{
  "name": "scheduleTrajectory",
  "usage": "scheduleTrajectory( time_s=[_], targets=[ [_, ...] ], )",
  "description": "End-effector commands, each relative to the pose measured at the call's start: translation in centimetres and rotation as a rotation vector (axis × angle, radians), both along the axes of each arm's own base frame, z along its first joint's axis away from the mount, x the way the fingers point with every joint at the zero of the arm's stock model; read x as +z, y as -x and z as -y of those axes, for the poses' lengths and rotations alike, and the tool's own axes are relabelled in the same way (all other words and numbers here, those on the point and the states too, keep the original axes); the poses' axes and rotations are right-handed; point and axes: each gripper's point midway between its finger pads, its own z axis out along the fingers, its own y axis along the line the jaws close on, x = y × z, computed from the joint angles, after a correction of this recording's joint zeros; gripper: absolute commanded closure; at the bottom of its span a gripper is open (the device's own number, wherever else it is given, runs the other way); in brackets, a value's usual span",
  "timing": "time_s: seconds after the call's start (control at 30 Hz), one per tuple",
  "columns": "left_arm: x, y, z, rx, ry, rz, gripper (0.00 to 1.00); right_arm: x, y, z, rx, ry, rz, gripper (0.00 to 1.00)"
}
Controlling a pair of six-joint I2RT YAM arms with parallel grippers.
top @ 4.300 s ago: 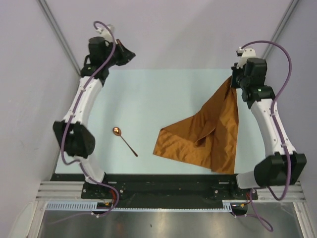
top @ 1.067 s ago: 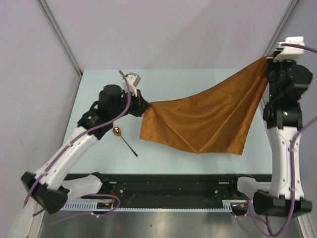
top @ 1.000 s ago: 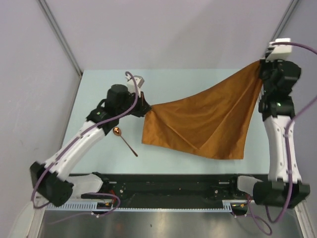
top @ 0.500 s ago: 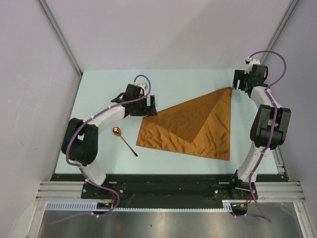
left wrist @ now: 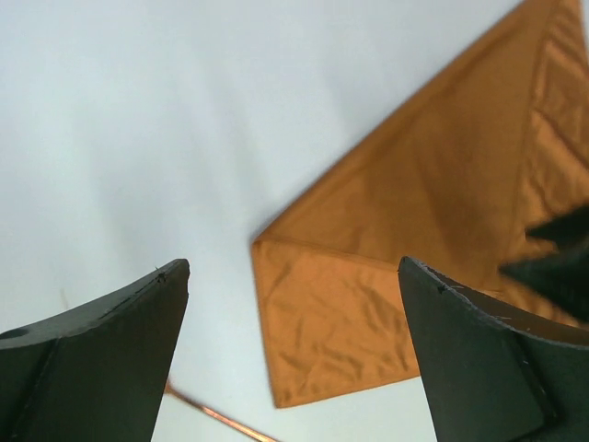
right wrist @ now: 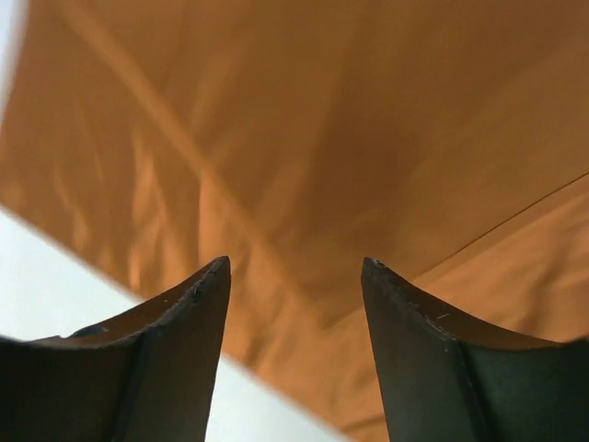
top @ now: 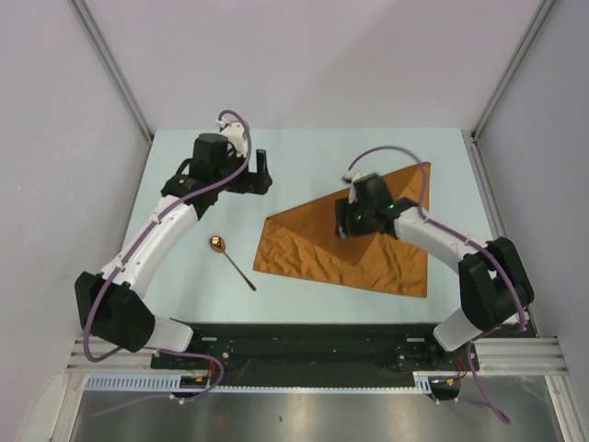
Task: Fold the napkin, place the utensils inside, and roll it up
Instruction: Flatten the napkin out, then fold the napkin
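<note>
The rust-brown napkin [top: 308, 250] lies flat on the table, a layer folded over it along a diagonal crease. The spoon [top: 232, 260] rests left of it, copper bowl toward the back, apart from the cloth. My left gripper [top: 262, 175] hovers open behind the napkin's left corner and holds nothing. In the left wrist view the gripper [left wrist: 294, 267] frames the napkin [left wrist: 414, 230] and a bit of the spoon handle [left wrist: 213, 416]. My right gripper [top: 350, 221] is open just above the napkin's middle. In the right wrist view the gripper [right wrist: 294, 262] has only the napkin [right wrist: 350, 120] beneath it.
The pale blue table [top: 304, 152] is bounded by grey walls at the back and both sides. A black rail [top: 304, 336] with the arm bases runs along the near edge. The right arm's forearm lies across the napkin's right half.
Both grippers have opened and let go of the napkin, which dropped flat onto the table. The left gripper drew back and left. The right arm swung from the far right corner to over the cloth's middle.
</note>
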Motion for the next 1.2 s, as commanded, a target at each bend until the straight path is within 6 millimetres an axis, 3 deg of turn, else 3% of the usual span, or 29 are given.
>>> scheduleTrajectory(
  time_s=[0.0,0.1,0.2,0.53,1.17],
  targets=[
    [-2.0,0.4,-2.9,0.03,-0.034,-0.009,0.0,-5.3,7.8,-2.0,-0.004,0.147,-0.21,0.39],
    [-2.2,0.7,-3.6,0.047,-0.035,-0.01,0.0,-6.6,10.1,-2.6,-0.008,0.223,-0.236,0.43],
    [-1.6,0.9,-3.7,0.046,-0.027,0.009,0.0,-7.1,10.6,-2.1,-0.038,0.264,-0.232,0.46],
    [-1.4,1.0,-4.1,0.053,-0.04,0.023,0.0,-9.3,9.7,0.5,-0.087,0.341,-0.271,0.58],
    [-2.7,0.9,-3.5,0.034,-0.028,-0.019,0.0,-10.7,8.5,0.5,-0.071,0.318,-0.276,0.69]
  ],
)
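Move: The folded flap's tip, where I'm taking my open right hand, lies about 9 cm back, 1 cm to the right and 11 cm below it. From that tip, the napkin's left fold corner is some 24 cm to the left and 14 cm farther out, and its near right corner about 18 cm to the right and 9 cm nearer me. The spoon's middle is 30 cm left of the tip, level with it. From my left hand the tip is roughly 12 cm back, 25 cm right and 24 cm down. I sweep my right hand back and down over the napkin, about 10 cm each way, swinging a little left at first and then easing right onto the flap's tip. The fingers tip about 20 degrees steeper and narrow around the tip without shutting, their ends coming down to the cloth. My left hand, empty and still wide open, shifts some 4 cm left and 3 cm down, then holds still. ##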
